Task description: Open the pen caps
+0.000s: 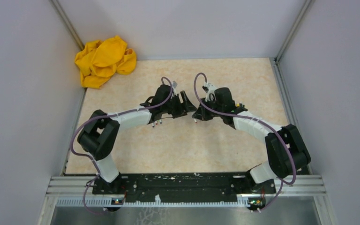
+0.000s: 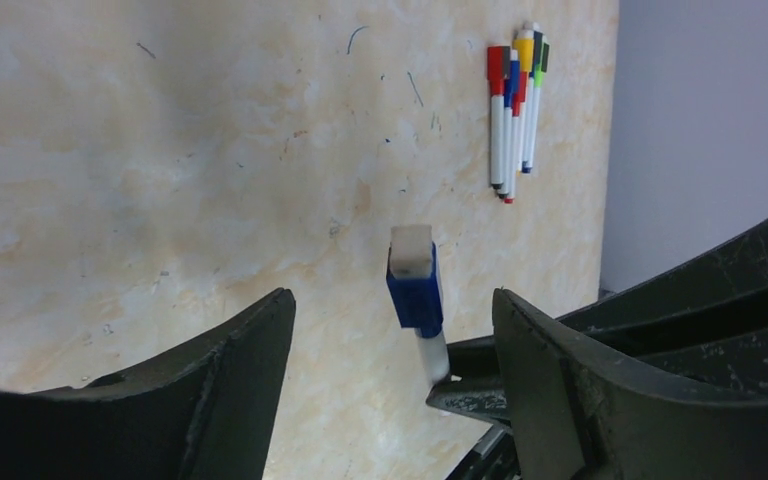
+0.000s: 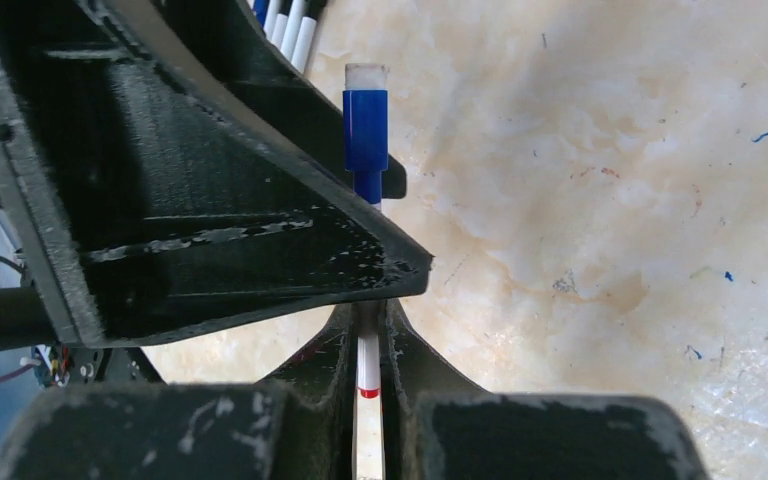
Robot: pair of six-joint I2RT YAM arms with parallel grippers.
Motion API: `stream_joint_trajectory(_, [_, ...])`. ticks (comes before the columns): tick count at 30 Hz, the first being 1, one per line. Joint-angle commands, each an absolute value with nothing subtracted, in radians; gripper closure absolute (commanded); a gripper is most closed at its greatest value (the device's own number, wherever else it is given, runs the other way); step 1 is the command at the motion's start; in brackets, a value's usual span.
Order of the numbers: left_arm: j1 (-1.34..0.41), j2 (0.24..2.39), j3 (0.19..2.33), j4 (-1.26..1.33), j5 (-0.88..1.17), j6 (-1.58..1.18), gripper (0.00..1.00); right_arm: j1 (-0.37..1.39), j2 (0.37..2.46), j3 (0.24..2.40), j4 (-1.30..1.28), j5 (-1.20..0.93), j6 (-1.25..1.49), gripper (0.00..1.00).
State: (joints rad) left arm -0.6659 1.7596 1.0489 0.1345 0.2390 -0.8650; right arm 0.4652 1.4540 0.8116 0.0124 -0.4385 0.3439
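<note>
My right gripper (image 3: 368, 312) is shut on the white barrel of a pen (image 3: 368, 362) that has a red band at its rear. The pen's blue cap (image 3: 365, 135), tipped with a small white block, sticks out past the fingertips. In the left wrist view that blue cap (image 2: 415, 292) stands between the fingers of my left gripper (image 2: 392, 300), which is open with a gap on each side of the cap. In the top view the left gripper (image 1: 185, 104) and the right gripper (image 1: 198, 115) meet tip to tip over mid-table.
Several more capped pens (image 2: 515, 100) lie side by side on the beige tabletop (image 2: 160, 150) near its edge by a grey wall. A crumpled yellow cloth (image 1: 104, 61) sits in the far left corner. Grey walls enclose the table on three sides.
</note>
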Motion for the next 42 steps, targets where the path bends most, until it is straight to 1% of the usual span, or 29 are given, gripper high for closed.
stream_joint_trajectory(1, [-0.662,1.775,1.068,0.214,0.266,-0.944,0.24,0.482,1.436,0.821,0.075,-0.477,0.353,1.0])
stream_joint_trajectory(5, [-0.647,1.761,1.034,0.247,0.241,-0.989,0.31,0.487,1.44,0.821,0.068,-0.482,0.35,1.0])
stream_joint_trajectory(14, [-0.63,1.71,0.96,0.298,0.201,-1.033,0.51,0.491,1.438,0.817,0.057,-0.468,0.338,1.0])
stream_joint_trajectory(22, [-0.622,1.666,0.919,0.333,0.177,-1.062,0.59,0.495,1.449,0.821,0.057,-0.477,0.341,1.0])
stream_joint_trajectory(31, [-0.622,1.672,0.92,0.36,0.214,-1.075,0.69,0.521,1.481,0.85,0.062,-0.481,0.346,1.0])
stream_joint_trajectory(32, [-0.622,1.674,0.921,0.362,0.218,-1.074,0.71,0.523,1.48,0.852,0.059,-0.48,0.345,1.0])
stream_joint_trajectory(36, [-0.621,1.679,0.919,0.376,0.233,-1.07,0.87,0.523,1.478,0.853,0.055,-0.467,0.342,1.0])
stream_joint_trajectory(38, [-0.619,1.681,0.92,0.379,0.238,-1.068,0.98,0.523,1.475,0.851,0.054,-0.463,0.342,1.0])
stream_joint_trajectory(39, [-0.619,1.683,0.92,0.379,0.24,-1.066,1.0,0.523,1.473,0.851,0.053,-0.46,0.341,1.0])
stream_joint_trajectory(42, [-0.618,1.685,0.918,0.381,0.241,-1.06,1.0,0.525,1.464,0.851,0.051,-0.458,0.333,1.0])
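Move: Just ahead of the left hand by about 2 cm, level sideways and some 3 cm higher, is the blue cap of the pen in the right fingers. From the right hand, gripping the lower barrel, this cap lies about 4 cm ahead, 2 cm left and 2 cm up. The left pen group is roughly 16 cm left of the left hand, 1 cm ahead and 10 cm below; the right pen group is some 20 cm right of the right hand, 4 cm ahead and 11 cm below. Easing up about 2 cm, slightly left and forward, the left hand turns some 15 degrees to line its wide-open fingers up with the blue cap, then shuts them and pinches the cap. Keeping its grip on the barrel, the right hand drifts roughly 2 cm left and back, carrying the pen. ##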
